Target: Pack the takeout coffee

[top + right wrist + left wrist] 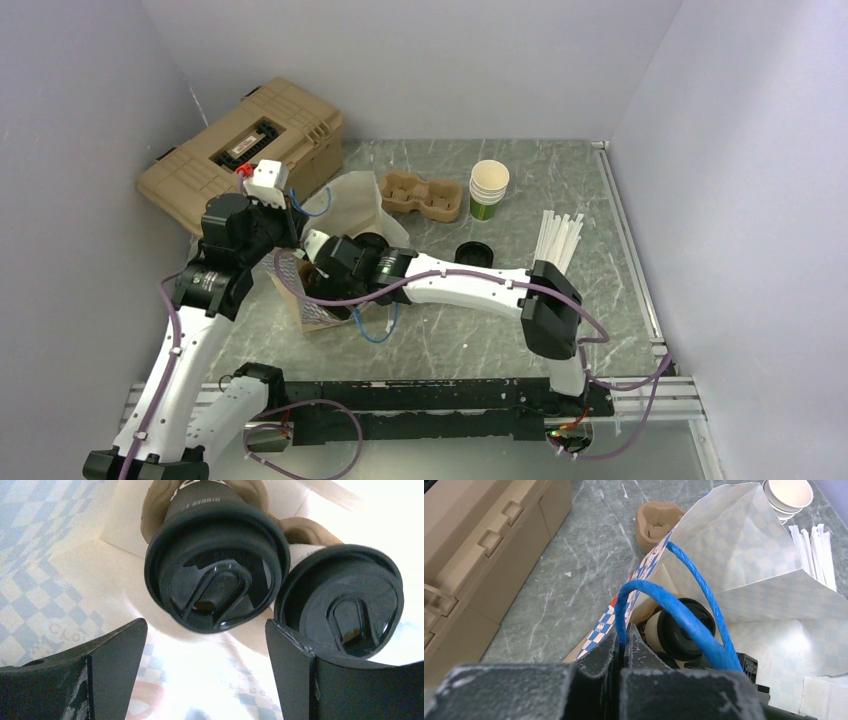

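Observation:
Two takeout coffees sit side by side in a brown pulp carrier (160, 505) inside the checkered paper bag (312, 305): one black-lidded cup (217, 575) in the middle, the other (340, 605) to its right. My right gripper (206, 635) reaches into the bag just short of the lids, open, holding nothing; its right finger (295, 670) stands close to the second lid. My left gripper (628, 636) is shut on the bag's blue rope handle (674, 615), holding it up. One lidded cup (679, 630) shows through the bag's mouth.
A tan toolbox (245, 150) lies at the back left. To the right of the bag are an empty pulp cup carrier (420, 195), a stack of lidless cups (488, 188), a stack of black lids (473, 254) and white straws (560, 240).

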Controlling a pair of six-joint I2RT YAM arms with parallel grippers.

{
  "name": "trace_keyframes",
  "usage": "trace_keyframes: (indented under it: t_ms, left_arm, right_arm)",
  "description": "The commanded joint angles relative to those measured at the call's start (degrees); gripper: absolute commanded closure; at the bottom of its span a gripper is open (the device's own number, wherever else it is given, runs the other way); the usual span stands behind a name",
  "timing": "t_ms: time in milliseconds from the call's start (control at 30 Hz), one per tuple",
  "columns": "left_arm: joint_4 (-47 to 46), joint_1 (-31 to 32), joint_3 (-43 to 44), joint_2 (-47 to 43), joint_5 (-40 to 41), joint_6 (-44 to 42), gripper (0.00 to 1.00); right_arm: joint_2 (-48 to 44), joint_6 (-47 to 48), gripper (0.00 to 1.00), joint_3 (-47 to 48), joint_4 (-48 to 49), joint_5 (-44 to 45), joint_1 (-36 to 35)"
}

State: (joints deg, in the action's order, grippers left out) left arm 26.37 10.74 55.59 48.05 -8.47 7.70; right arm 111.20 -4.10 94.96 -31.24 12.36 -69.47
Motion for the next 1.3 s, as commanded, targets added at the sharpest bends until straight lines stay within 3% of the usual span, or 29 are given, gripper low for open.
trace_keyframes:
  t_ms: [0,467,800,1267]
  left_arm:
    - [5.1,-0.6,-1.4,-0.4,0.3,-1.9,1.0]
    - [4.9,-0.6,-1.4,-1.0,-1.6,-2.8,1.0]
    - [3.4,-0.6,-1.9,-2.4,-5.1,-3.4,1.0]
    - [0.1,-0.5,-1.8,-5.5,-10.4,-4.4,1.0]
  right_arm:
    - [-8.6,-4.9,0.07,4.4,2.7,7.4,1.7]
    - [-18.0,-4.0,0.05,5.9,1.9,15.1,1.7]
    - [-29.6,-2.5,0.05,-0.1,7.0,15.7,1.6]
    - [-37.2,-4.0,0.05,-5.7,9.1,12.5,1.7]
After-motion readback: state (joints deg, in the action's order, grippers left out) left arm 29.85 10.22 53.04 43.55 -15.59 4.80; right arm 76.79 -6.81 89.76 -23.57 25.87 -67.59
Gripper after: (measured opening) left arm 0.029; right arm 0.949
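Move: The near lidded cup in the paper bag lies about 4 cm ahead of the open right hand, 1 cm left and 7 cm below; the far cup is some 10 cm ahead, 6 cm right and equally low. The empty cup carrier outside is about 19 cm ahead, 18 cm right and 12 cm below. From the left hand, already gripping the bag's blue handle, the near cup is 4 cm back, 5 cm right and 20 cm down. The open right hand slides right, then rises some 25 cm out of the bag; left hand keeps the handle. ##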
